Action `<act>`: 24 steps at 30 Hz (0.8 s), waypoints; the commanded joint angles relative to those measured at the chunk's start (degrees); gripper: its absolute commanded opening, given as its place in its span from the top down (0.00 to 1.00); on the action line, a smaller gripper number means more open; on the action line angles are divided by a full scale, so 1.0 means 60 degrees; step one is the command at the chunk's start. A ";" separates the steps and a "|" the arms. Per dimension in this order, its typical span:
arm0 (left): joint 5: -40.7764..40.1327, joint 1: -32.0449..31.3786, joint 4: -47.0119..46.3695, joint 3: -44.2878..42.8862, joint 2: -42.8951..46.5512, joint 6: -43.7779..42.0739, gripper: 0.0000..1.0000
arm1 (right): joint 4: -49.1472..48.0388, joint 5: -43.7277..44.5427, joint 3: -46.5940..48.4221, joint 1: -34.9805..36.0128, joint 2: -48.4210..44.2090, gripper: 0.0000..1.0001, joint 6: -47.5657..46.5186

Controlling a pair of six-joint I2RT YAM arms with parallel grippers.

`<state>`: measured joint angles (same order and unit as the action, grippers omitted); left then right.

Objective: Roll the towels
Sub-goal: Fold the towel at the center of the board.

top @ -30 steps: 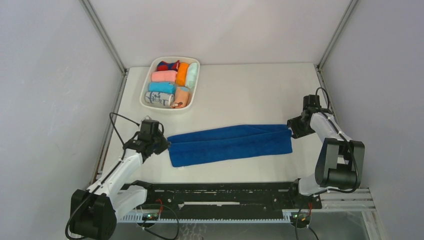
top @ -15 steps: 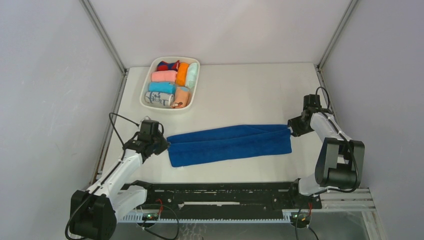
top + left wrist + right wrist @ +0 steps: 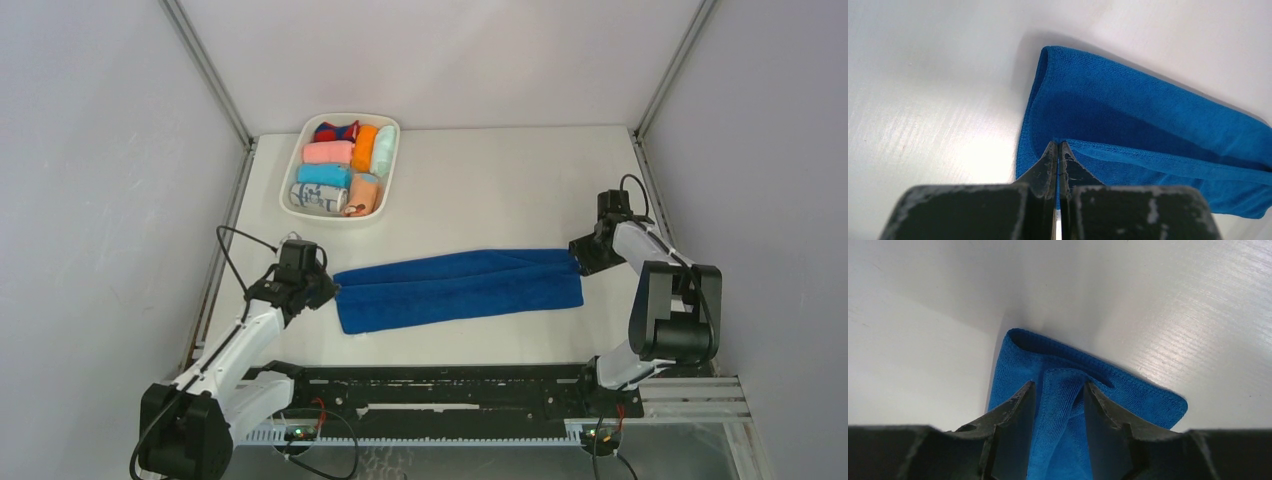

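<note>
A long royal-blue towel [image 3: 460,285] lies folded lengthwise across the middle of the table. My left gripper [image 3: 333,288] is at its left end, shut on the towel's upper hemmed edge [image 3: 1148,157]; the jaws [image 3: 1058,143] meet with cloth pinched between them. My right gripper [image 3: 578,256] is at the right end. Its fingers [image 3: 1058,384] stand apart, pressed down astride a raised, bunched fold of the blue towel [image 3: 1048,352]. A small peach-orange towel [image 3: 364,194] lies rolled in the tray.
A white tray [image 3: 345,117] at the back left holds several rolled cloths in pink, orange, mint, light blue and printed white. A black rail [image 3: 440,385] runs along the near edge between the arm bases. Grey walls close in both sides.
The right wrist has shifted slightly down and left at the towel's right end, and its jaws narrowed then widened a little. The left arm and the towel have barely moved.
</note>
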<state>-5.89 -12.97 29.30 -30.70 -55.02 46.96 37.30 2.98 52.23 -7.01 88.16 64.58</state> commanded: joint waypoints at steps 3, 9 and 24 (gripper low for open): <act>-0.0258 -0.0013 -0.0106 0.0090 0.0246 -0.0137 1.00 | -0.0207 0.0493 0.0149 0.0070 0.0292 0.61 0.0138; -0.0247 -0.0006 -0.0131 0.0128 0.0250 -0.0136 1.00 | -0.0450 0.0592 0.0074 0.0052 0.0561 0.61 0.0059; -0.0434 0.0019 -0.0040 -0.0073 0.0270 -0.0143 1.00 | -0.0323 0.0405 0.0258 0.0061 -0.0013 1.00 -0.0575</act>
<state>-6.26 -12.97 29.30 -30.70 -54.41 46.96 35.77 5.26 52.23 -6.74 91.68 62.94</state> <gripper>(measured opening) 0.005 0.072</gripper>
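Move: The raised edge of the blue towel's top layer, at the towel's right end, lies about 2 cm below the right hand, a centimetre at most to its right and level fore-and-aft. The towel's far right corner is some 4 cm ahead of that spot and its near right corner about 10 cm back of it. The towel's middle is roughly 31 cm left of the right hand and 7 cm back. From the left hand that raised edge lies about 63 cm right and 6 cm ahead. Straight down the right hand sinks, about 2 cm, drifting a touch to the right, with its part-open fingers astride the raised edge of the towel's top layer. Once down, it stays there and the fingers close, pinching the cloth between their tips. The left hand stays in place, still shut on the left end of the same edge. ##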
